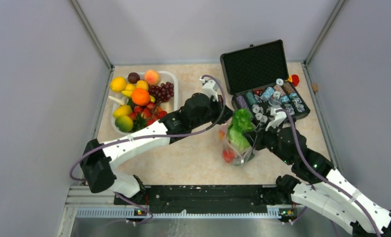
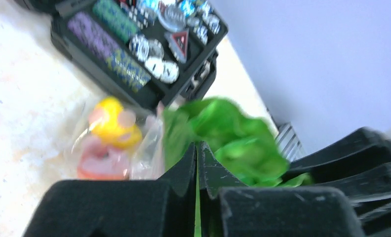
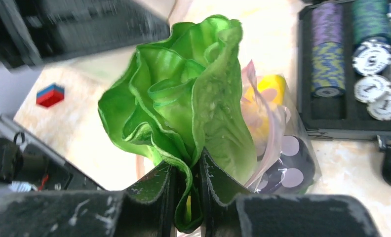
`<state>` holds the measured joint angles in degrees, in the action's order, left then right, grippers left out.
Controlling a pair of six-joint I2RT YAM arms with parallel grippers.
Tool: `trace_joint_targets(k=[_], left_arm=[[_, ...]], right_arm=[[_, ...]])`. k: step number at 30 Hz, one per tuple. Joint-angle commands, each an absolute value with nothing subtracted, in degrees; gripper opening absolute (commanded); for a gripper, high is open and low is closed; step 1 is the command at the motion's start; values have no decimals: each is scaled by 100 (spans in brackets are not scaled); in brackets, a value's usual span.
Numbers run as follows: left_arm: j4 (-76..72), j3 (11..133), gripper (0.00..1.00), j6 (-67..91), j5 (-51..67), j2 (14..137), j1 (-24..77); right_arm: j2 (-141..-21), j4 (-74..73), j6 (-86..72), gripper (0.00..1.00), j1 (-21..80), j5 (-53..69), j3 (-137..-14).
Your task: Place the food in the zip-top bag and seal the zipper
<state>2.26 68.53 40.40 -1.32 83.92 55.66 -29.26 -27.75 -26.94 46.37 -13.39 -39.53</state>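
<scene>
The leafy green lettuce (image 1: 240, 129) (image 3: 183, 98) stands upright at the mouth of the clear zip-top bag (image 1: 237, 157) (image 3: 282, 143). My right gripper (image 1: 253, 137) (image 3: 187, 170) is shut on a lower lettuce leaf. Inside the bag lie a yellow fruit (image 2: 109, 123) (image 3: 268, 91), an orange-pink peach (image 2: 102, 160) and the dark eggplant (image 3: 292, 165). The pink zipper strip (image 3: 249, 74) runs up beside the lettuce. My left gripper (image 1: 225, 117) (image 2: 198, 148) is shut right against the lettuce and the bag's film (image 2: 145, 148); no film shows between its jaws.
An open black case (image 1: 255, 64) of chips stands behind the bag at the back right. A white basin (image 1: 173, 79) heaped with toy fruit sits at the back left. A small red and blue block (image 3: 50, 95) lies on the table near the bag.
</scene>
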Motion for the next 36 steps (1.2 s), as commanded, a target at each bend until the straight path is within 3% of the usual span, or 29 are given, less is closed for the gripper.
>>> trace_joint_targets(k=[1,4,6,9,11,14,16,21,26,36], left_arm=[[-287,6974,0,3654,-439,7871,5581],[-247,6909,0,3596,-541,7724,5572],[-234,6823,0,3562,-570,7658,5559],[-163,6601,1,3558,-669,7450,5494],[-136,6375,27,3497,-727,7150,5421],[134,5966,60,3479,-597,6666,5277],[479,5729,68,3433,-561,6332,5260],[1015,5313,71,3569,511,5833,5264],[1039,5277,70,3888,1467,6095,5537],[1523,5644,72,4595,1028,7104,5968]], right_arm=[[-3100,-1977,-1982,2,4658,-416,-4065],[-3354,-1960,-1803,15,4660,-196,-4207],[-3489,-2078,-1869,7,4662,-450,-4272],[-3603,-2173,-1856,8,4658,-562,-4201],[-3665,-2252,-1903,15,4662,-578,-4155],[-3677,-2358,-2144,15,4658,-883,-4067],[-3631,-2339,-2236,16,4663,-959,-4006],[-3588,-2353,-2353,17,4663,-1221,-3981],[-3580,-2325,-2304,17,4659,-1081,-3942],[-3498,-2326,-2478,18,4660,-1331,-3906]])
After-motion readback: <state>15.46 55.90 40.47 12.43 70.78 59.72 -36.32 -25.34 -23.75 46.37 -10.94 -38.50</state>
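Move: At the left side of the bag's mouth, the shut left hand has the bag's near rim, its next goal, about 14 cm back, 4 cm right and 8 cm lower. The lettuce stands 6 cm back and 3 cm right, 5 cm lower; the tomato in the bag is 17 cm back, 1 cm right and 18 cm below. From the right hand, which already pinches lettuce and film, that near rim lies 5 cm back, 5 cm left and 5 cm lower. Rising some 5 cm first, the left hand opens its fingers and swings left, clear of the lettuce, then sweeps back about 11 cm, down and somewhat right towards the near rim of the bag, tipping down 10 degrees and turning clockwise. The right hand keeps its pinch on lettuce and film, shifting 2–3 cm left, easing partly back, and sinking about 3 cm. ##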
